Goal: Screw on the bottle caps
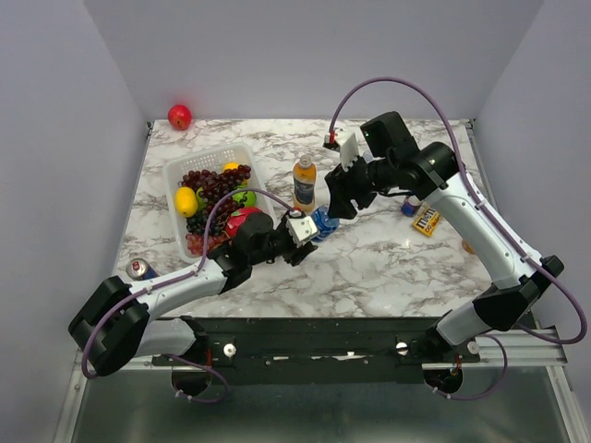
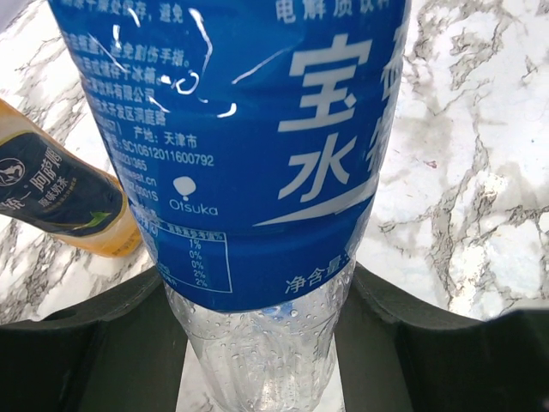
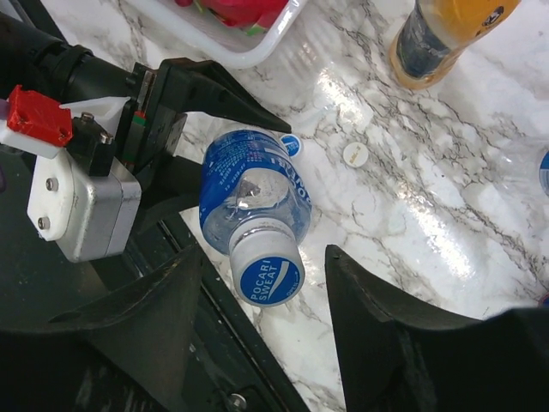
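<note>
My left gripper (image 1: pixel 309 231) is shut on the lower body of a clear bottle with a blue label (image 2: pixel 249 146), holding it tilted well above the table. A white cap with a blue top (image 3: pixel 268 273) sits on that bottle's neck. Open, my right gripper (image 3: pixel 262 251) has a finger on either side of this cap, with a gap to each. An orange drink bottle with a dark label (image 1: pixel 304 182) stands uncapped just behind. Two loose caps lie on the marble, one blue (image 3: pixel 292 144) and one white (image 3: pixel 355 154).
A white basket (image 1: pixel 175 171) of fruit stands at the left. A red apple (image 1: pixel 179 116) lies at the far left corner, a drink can (image 1: pixel 138 269) at the near left edge, and a yellow candy packet (image 1: pixel 426 220) under the right arm.
</note>
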Robot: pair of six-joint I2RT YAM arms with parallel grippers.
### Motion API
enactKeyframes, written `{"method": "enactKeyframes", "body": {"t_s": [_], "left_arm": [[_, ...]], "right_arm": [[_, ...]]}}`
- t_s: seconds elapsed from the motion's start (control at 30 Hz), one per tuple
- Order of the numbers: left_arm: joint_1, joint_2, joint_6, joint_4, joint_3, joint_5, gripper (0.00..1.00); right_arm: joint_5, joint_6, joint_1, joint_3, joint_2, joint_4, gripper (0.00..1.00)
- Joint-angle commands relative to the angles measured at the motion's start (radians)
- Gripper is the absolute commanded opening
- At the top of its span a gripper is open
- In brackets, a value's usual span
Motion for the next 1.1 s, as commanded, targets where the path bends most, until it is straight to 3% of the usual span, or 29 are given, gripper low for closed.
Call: {"method": "enactKeyframes", "body": {"t_s": [0.0, 0.1, 0.13, 0.3, 0.37, 0.5, 0.77, 1.07], "left_arm": [[-0.001, -0.014, -0.048, 0.001, 0.012, 0.045, 0.00], [0.009, -0.007, -0.084, 0.002, 0.010, 0.067, 0.00], [0.013, -0.001, -0.093, 0.009, 0.010, 0.077, 0.00], [0.059, -0.011, -0.131, 0.022, 0.010, 0.215, 0.00], [0.073, -0.016, -0.128, 0.018, 0.013, 0.260, 0.00], [0.085, -0.025, -0.058, 0.002, 0.022, 0.352, 0.00], [0.087, -0.007, 0.083, -0.082, 0.070, 0.406, 0.00], [0.087, -0.002, 0.050, -0.073, 0.087, 0.432, 0.00]], "right_arm": [[-0.031, -0.028, 0.007, 0.078, 0.017, -0.027, 0.71], [-0.061, -0.065, 0.007, 0.108, 0.020, -0.048, 0.87], [-0.075, -0.082, 0.007, 0.130, 0.023, -0.056, 0.99], [-0.132, -0.322, -0.025, 0.149, -0.035, -0.068, 0.99], [-0.245, -0.428, -0.060, 0.048, -0.141, 0.013, 0.99], [-0.281, -0.695, -0.060, -0.111, -0.262, 0.094, 0.99], [-0.365, -0.835, -0.043, -0.118, -0.253, -0.007, 0.99], [-0.335, -1.001, 0.014, -0.152, -0.235, -0.064, 0.99]]}}
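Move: The held bottle's white-and-blue cap sits practically at the right hand point, about 1 cm ahead, 1 cm left and a shade below, between its part-opened fingers. From that hand the standing orange bottle is some 17 cm ahead, 8 cm left and 18 cm below; on the table 28 cm down lies a loose blue cap, 6 cm ahead and 8 cm left. From the left hand, pinching the bottle low, the cap is about 3 cm ahead, 4 cm right, 12 cm up. Upward off the bottle cap goes the right hand, fingers spreading from part open to fully wide; it climbs about 7 cm, swings back some 5 cm, then sinks 2 cm, its wrist rolling counter-clockwise by roughly 50 degrees so the fingers point more to the left. The left hand keeps its grip on the bottle, drawing it back 3 cm and slightly up while turning clockwise. ##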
